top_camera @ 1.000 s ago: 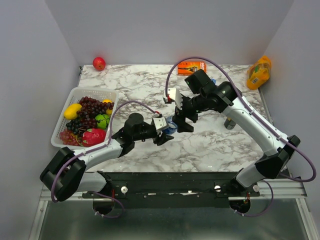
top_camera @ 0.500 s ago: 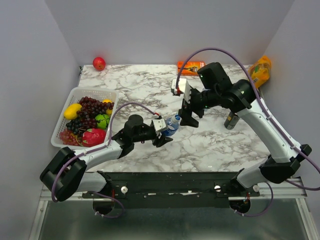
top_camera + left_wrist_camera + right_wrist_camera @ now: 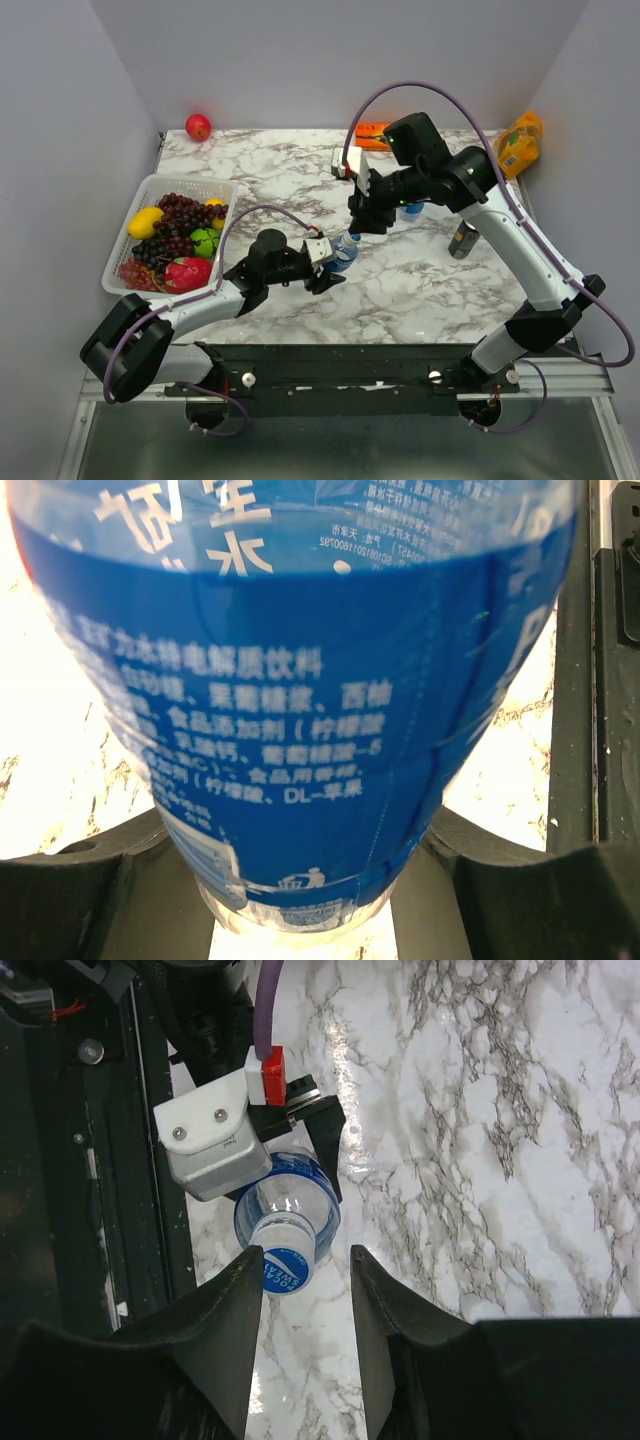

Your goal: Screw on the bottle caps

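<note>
My left gripper (image 3: 326,264) is shut on a clear bottle (image 3: 342,251) with a blue label, holding it tilted above the marble. The label (image 3: 300,710) fills the left wrist view, with the bottle's base sitting between my fingers (image 3: 90,885). From above, a blue cap (image 3: 284,1270) sits on the bottle's neck (image 3: 290,1228). My right gripper (image 3: 305,1258) hovers over it, open, and the cap lies in line with the gap between the fingers, nearer the left one. From the top, the right gripper (image 3: 368,218) is up and to the right of the bottle. A bit of blue (image 3: 412,210) shows behind the right arm.
A white basket (image 3: 150,190) of fruit stands at the left. A red apple (image 3: 198,127) lies at the back left, an orange box (image 3: 371,129) at the back middle and an orange pouch (image 3: 518,145) at the back right. A dark can (image 3: 460,240) stands under the right forearm.
My right gripper left the bottle's top, swung out to the right, then came back over it, higher, with its jaws narrower. The left arm and the bottle stayed put.
</note>
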Available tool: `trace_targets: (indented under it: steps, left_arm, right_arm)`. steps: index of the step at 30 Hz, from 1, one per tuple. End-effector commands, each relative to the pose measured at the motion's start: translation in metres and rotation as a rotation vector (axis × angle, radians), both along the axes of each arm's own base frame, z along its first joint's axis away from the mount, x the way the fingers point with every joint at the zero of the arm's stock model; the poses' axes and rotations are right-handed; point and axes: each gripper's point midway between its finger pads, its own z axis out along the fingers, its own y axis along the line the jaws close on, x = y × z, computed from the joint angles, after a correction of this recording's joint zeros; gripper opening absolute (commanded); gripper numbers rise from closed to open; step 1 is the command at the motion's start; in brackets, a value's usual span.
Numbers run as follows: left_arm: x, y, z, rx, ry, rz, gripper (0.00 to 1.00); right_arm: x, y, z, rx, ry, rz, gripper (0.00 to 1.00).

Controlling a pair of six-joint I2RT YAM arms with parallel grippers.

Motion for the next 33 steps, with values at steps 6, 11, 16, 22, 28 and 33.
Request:
trace_targets:
  steps: [6,11,16,22,28,33]
  left_arm:
    - [0.013,-0.002,0.014,-0.027,-0.057,0.022,0.00]
    - [0.015,-0.002,0.016,-0.032,-0.060,0.027,0.00]
    - [0.016,-0.001,0.015,-0.029,-0.070,0.028,0.00]
    - [0.018,0.000,0.015,-0.029,-0.077,0.037,0.00]
    - [0.018,0.001,0.011,-0.027,-0.065,0.042,0.00]
    - [0.016,0.003,0.003,-0.003,-0.054,0.041,0.00]
  right_arm:
    - [-0.004,0.002,-0.016,-0.032,0.043,0.054,0.47]
    - [0.000,0.003,-0.022,-0.050,0.046,0.058,0.48]
    - [0.004,0.006,-0.029,-0.068,0.054,0.053,0.49]
    - [0.007,0.006,-0.031,-0.081,0.051,0.046,0.49]
    - [0.011,0.013,0.001,0.030,0.024,-0.003,0.55]
    - [0.003,0.016,0.046,0.133,-0.045,0.034,0.77]
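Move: The right hand hangs half-closed above the blue cap already sitting on the left hand's bottle; the cap lies about 4 cm below it, 2 cm to its left and 1 cm back. The other bottle stands some 12 cm to the right and 3 cm ahead of that hand, the can about 24 cm right and 2 cm back, both well below. From the left hand the cap is roughly 10 cm above, 4 cm ahead and 4 cm right. Slowly down by about 2.5 cm over the cap goes the right hand, fingers half-closed and seeming to bear on its top; then it rises again by roughly 2 cm, spreading its fingers as it comes clear, ending about 1 cm farther left and forward. The left hand keeps its grip on the bottle and barely moves. ##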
